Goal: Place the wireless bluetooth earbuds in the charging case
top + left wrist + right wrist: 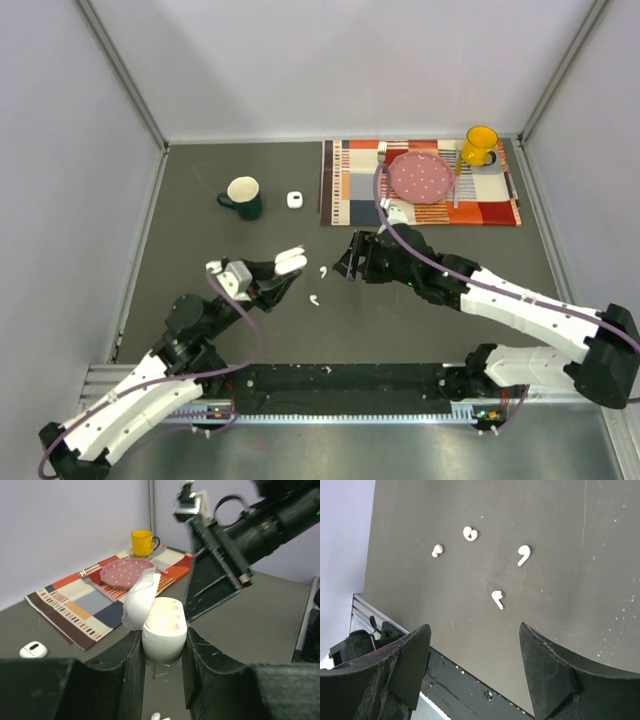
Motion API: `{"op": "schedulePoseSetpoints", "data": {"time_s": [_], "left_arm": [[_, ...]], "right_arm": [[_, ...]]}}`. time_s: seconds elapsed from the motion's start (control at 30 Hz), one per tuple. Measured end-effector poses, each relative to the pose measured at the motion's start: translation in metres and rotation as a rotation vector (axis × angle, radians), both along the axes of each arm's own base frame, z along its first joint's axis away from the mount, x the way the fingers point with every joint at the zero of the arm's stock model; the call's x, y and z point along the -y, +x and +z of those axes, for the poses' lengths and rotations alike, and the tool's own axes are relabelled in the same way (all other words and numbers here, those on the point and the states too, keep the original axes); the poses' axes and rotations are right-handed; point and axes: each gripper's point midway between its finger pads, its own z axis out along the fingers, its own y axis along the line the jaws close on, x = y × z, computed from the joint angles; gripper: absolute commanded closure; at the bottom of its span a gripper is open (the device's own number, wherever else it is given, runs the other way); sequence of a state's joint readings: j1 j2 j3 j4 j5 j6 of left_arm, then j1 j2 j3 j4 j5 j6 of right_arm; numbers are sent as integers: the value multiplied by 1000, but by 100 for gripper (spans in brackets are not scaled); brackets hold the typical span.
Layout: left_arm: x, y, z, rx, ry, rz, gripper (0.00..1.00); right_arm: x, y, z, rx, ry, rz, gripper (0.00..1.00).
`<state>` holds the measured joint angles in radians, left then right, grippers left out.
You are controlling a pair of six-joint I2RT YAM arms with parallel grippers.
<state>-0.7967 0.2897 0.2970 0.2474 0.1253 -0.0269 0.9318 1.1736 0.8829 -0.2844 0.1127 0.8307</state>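
My left gripper point(276, 276) is shut on an open white charging case point(164, 629), held upright above the table with its lid point(139, 599) tipped back and its sockets showing empty. The right wrist view shows four tiny white earbuds on the dark table: one point(497, 599) nearest my open, empty right gripper point(472, 630), one point(523, 555) to its right, and two point(470, 533) point(437, 551) farther off. In the top view two earbuds point(323, 271) point(314, 299) lie between the held case and my right gripper point(350, 262). One earbud point(157, 716) shows below the case.
A second small white closed case point(294, 199) lies beside a green mug point(243, 197). A striped placemat point(350, 190) at the back right holds a pink dotted plate point(420, 177), cutlery and a yellow mug point(480, 145). Grey walls enclose the table.
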Motion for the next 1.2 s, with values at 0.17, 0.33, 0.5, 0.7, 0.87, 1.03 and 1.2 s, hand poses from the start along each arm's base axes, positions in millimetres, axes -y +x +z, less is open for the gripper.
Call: {"op": "schedulePoseSetpoints", "data": {"time_s": [0.17, 0.33, 0.5, 0.7, 0.87, 1.03, 1.2], "left_arm": [[-8, 36, -2, -35, -14, 9, 100], [-26, 51, 3, -25, -29, 37, 100], [-45, 44, 20, 41, -58, 68, 100], [-86, 50, 13, 35, -97, 217, 100], [-104, 60, 2, -32, -107, 282, 100], [-108, 64, -8, -82, -118, 308, 100], [-115, 69, -18, -135, -141, 353, 100]], "right_arm": [[14, -1, 11, 48, 20, -28, 30], [17, 2, 13, 90, -4, -13, 34], [-2, 9, -8, 90, -72, 73, 42], [-28, 24, -35, 135, -143, 185, 47], [-52, 37, -60, 212, -189, 276, 51], [-90, 49, -77, 280, -200, 376, 54], [-131, 48, -85, 375, -171, 459, 59]]}}
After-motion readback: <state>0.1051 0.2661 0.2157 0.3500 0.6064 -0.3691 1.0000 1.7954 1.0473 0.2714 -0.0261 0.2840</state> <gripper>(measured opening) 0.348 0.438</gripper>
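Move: The left C-shaped earbud lies about 28 cm to the left of my empty right hand, 5 cm ahead and 17 below; at the same depth, the right C-shaped one is 20 cm left and 10 ahead, one stemmed earbud 8 left and 8 ahead, the other 10 left and level with the hand. From my left hand, holding the open white case, the left C-shaped earbud is some 15 cm left, 9 ahead and 26 below. After a slight lift and drift right, I sweep my right hand left and down towards the C-shaped earbuds, net about 13 cm left, 8 down and 5 forward, swinging its fingertips counter-clockwise and narrowing its still-open fingers. My left hand keeps its grip on the case and carries it forward, then left, about 13 cm in all, turning counter-clockwise. ##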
